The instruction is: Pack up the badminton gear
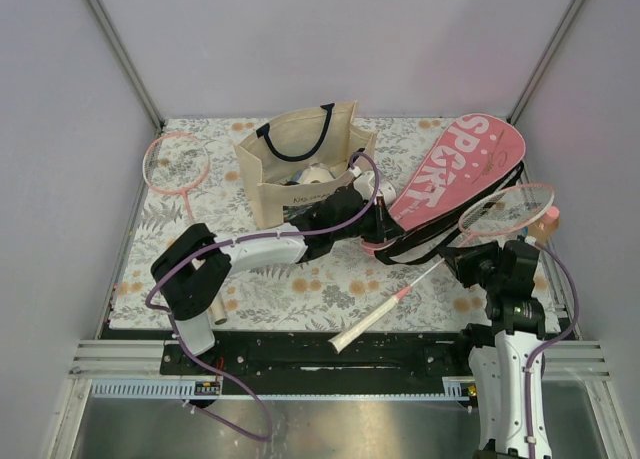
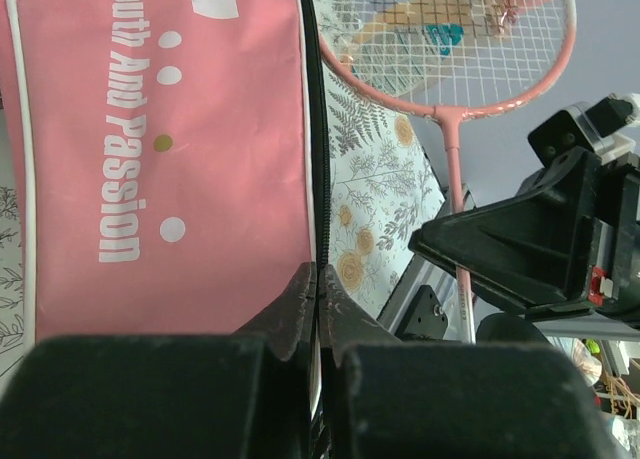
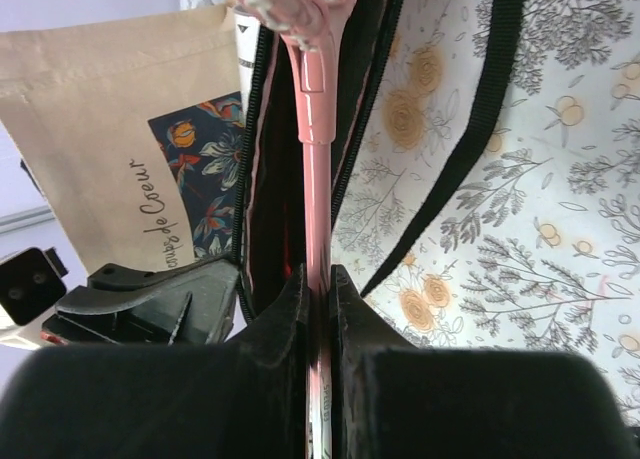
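The pink "SPORT" cover (image 1: 455, 174) lies slanted at the back right, its black strap (image 1: 430, 247) looped beside it. My left gripper (image 1: 375, 226) is shut on the cover's zipper edge (image 2: 318, 279) at its lower end, with the pink face (image 2: 150, 159) to the left. One pink racket (image 1: 505, 211) lies across the right side, white handle (image 1: 360, 329) toward the front. My right gripper (image 1: 468, 254) is shut on its pink shaft (image 3: 318, 279), which runs past the cover's dark open mouth (image 3: 275, 179). A second racket (image 1: 175, 164) lies far left.
A beige tote bag (image 1: 300, 159) with black handles stands at back centre, white round things inside. A small bottle with a pink cap (image 1: 550, 217) stands by the right racket head. A pale cylinder (image 1: 217, 311) lies under my left arm. The enclosure walls are close on both sides.
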`<state>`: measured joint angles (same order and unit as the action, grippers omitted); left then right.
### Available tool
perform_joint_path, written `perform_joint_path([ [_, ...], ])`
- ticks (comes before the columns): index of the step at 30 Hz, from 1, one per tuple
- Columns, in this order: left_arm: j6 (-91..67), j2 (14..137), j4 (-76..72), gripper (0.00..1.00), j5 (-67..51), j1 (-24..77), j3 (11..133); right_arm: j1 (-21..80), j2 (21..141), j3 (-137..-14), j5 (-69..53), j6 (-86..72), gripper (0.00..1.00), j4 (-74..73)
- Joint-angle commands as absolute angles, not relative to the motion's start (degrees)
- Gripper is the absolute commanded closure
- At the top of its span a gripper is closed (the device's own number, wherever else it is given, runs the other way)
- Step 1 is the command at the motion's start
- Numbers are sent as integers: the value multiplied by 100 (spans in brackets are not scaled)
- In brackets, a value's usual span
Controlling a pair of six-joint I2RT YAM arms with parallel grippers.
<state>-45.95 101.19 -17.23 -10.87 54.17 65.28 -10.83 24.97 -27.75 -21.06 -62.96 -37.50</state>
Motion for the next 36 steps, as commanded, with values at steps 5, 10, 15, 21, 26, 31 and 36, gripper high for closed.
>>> perform_joint_path([
  [5,-4597,9888,-2311,100,-1617,5511,6513,-1099,2759,-2215,-3190,-7066,100,-2576],
  [10,-4456,9844,-2180,100,-1758,5528,6539,-1099,2961,-2153,-3313,-6821,100,-2285],
  [15,-4360,9774,-2180,100,-1846,5537,6416,-1099,3532,-2180,-3507,-6434,100,-2294],
  [21,-4298,9800,-2232,100,-1995,5563,6302,-1107,4156,-2338,-3516,-5653,100,-2206],
  [26,-4271,9861,-2233,100,-2083,5616,6319,-1221,4754,-2461,-3559,-5099,100,-2250],
  [31,-4228,9800,-2188,100,-2083,5695,6258,-1388,5290,-2636,-3805,-4536,100,-1865],
  [36,-4166,9695,-2171,100,-2074,5774,6170,-1643,5686,-3049,-4043,-4175,100,-1793],
])
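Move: My right hand holds the racket by the shaft just below its head, short of the sports bag's open mouth. The middle of the mouth lies about 13 cm straight ahead and some 7 cm lower; the bottle stands around 12 cm ahead and 28 cm to the right. My left hand pinches the bag's zipped edge; the mouth's middle is roughly 6 cm ahead of it and 20 cm to its right, the canvas tote 18 cm ahead and 26 cm left. I bring the racket head down into the sports bag's mouth with my right hand, swinging left and down first, then mainly down, easing back right as I push forward: about 6 cm lower and 3 cm farther out, turning nearly 20 degrees counter-clockwise with the shaft still gripped. Meanwhile my left hand keeps its pinch on the bag's edge, drawing it back some 5 cm and slightly down, turning about 10 degrees clockwise. ##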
